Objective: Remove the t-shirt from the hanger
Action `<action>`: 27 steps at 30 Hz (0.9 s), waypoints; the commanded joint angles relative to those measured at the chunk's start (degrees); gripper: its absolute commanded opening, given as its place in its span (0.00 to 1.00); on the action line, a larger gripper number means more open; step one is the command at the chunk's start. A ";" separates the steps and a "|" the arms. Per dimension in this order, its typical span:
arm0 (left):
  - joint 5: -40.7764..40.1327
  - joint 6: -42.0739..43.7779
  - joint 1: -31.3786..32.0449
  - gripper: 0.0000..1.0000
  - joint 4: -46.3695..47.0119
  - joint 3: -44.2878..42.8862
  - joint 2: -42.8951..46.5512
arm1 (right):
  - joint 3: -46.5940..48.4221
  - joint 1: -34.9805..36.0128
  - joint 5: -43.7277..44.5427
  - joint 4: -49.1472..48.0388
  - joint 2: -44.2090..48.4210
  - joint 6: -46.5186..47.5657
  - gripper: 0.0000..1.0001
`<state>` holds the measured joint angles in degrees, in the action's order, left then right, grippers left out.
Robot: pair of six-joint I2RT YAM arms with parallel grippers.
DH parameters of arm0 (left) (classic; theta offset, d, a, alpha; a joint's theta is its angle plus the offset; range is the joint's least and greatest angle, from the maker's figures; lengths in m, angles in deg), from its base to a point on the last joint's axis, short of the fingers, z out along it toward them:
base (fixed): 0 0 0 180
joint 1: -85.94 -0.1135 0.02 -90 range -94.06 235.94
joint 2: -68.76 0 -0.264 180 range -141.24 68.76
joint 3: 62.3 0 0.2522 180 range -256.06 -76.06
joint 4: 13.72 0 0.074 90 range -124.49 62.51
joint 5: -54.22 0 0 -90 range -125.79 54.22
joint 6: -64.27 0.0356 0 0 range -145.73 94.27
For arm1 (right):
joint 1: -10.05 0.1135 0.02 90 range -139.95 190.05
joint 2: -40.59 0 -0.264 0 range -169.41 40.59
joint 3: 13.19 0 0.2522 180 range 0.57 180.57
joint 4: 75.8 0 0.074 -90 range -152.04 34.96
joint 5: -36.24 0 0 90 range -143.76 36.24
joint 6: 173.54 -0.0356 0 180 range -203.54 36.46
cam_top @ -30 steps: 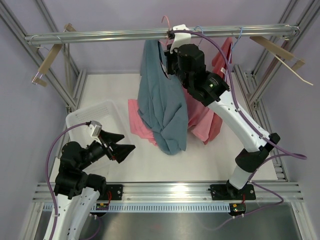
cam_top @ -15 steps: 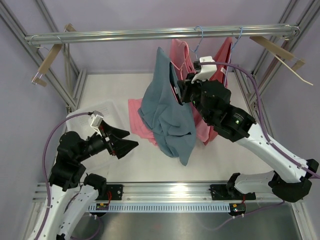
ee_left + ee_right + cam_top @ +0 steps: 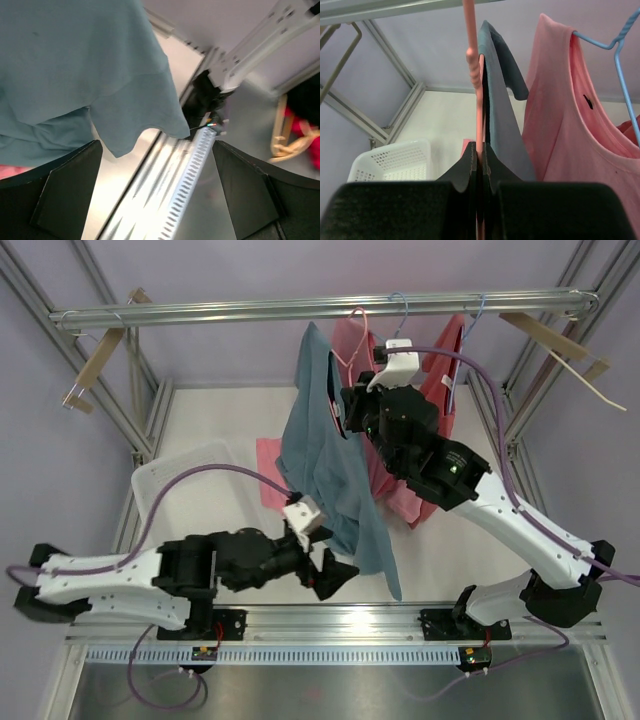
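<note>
A grey-blue t-shirt hangs on a pink hanger that is off the rail and held in the air. My right gripper is shut on the hanger's shaft; the shirt drapes just left of it. My left gripper is open and empty just below and left of the shirt's bottom hem, reaching in low from the left. Its fingers frame the hem and the front rail.
A pink shirt hangs on a blue hanger on the rail at the right. More pink cloth lies on the table behind the blue shirt. A white basket stands at the left. Wooden hangers hang at both rail ends.
My left arm has swung down and right, bringing its open gripper under the shirt's hem. My right gripper, holding the hanger, has shifted a little toward the front rail; the shirt hangs longer.
</note>
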<state>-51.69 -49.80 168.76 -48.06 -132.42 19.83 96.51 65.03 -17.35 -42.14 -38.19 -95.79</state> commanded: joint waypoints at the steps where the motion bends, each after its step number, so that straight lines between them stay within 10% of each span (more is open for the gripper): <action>1: -28.03 7.98 7.26 0.99 5.54 -5.16 -7.22 | 4.69 0.30 0.08 -3.29 2.75 -4.18 0.00; 17: -36.84 14.05 7.26 0.90 26.54 -5.44 -19.10 | 0.47 1.88 -6.87 -0.83 8.47 -9.19 0.00; 25: -29.02 12.57 7.44 0.00 30.95 -1.66 -17.08 | 1.18 1.88 -7.66 -1.52 7.33 -7.35 0.00; 27: -25.95 10.46 7.61 0.00 30.69 0.80 -15.94 | 1.35 1.88 -7.40 -3.28 6.89 -6.91 0.00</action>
<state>-80.93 -35.62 175.89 -23.17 -134.34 1.62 96.84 66.30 -24.37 -39.06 -31.28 -103.57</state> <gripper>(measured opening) 0.024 0.049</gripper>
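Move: Ahead of the open left hand, about 5 cm forward, 6 cm to its right and level with it, hangs the loose lower edge of the grey t-shirt; the pink hanger is some 22 cm farther out from this hand, 2 cm right and 14 cm higher. The right hand grips that hanger: from it the shirt edge lies 18 cm back, 4 cm right and 14 cm below, the hanging pink top about 8 cm ahead, 8 cm right and 8 cm below. Reaching right with a slight dip, then forward (about 6 and 5 cm in all), the left hand swings some 20 degrees counter-clockwise to the grey shirt's lower edge, rises a little and shuts its fingers, pinching the cloth. The right hand keeps its grip on the hanger and draws it back and up about 5 cm, away from the rail, its left side rolling up. ##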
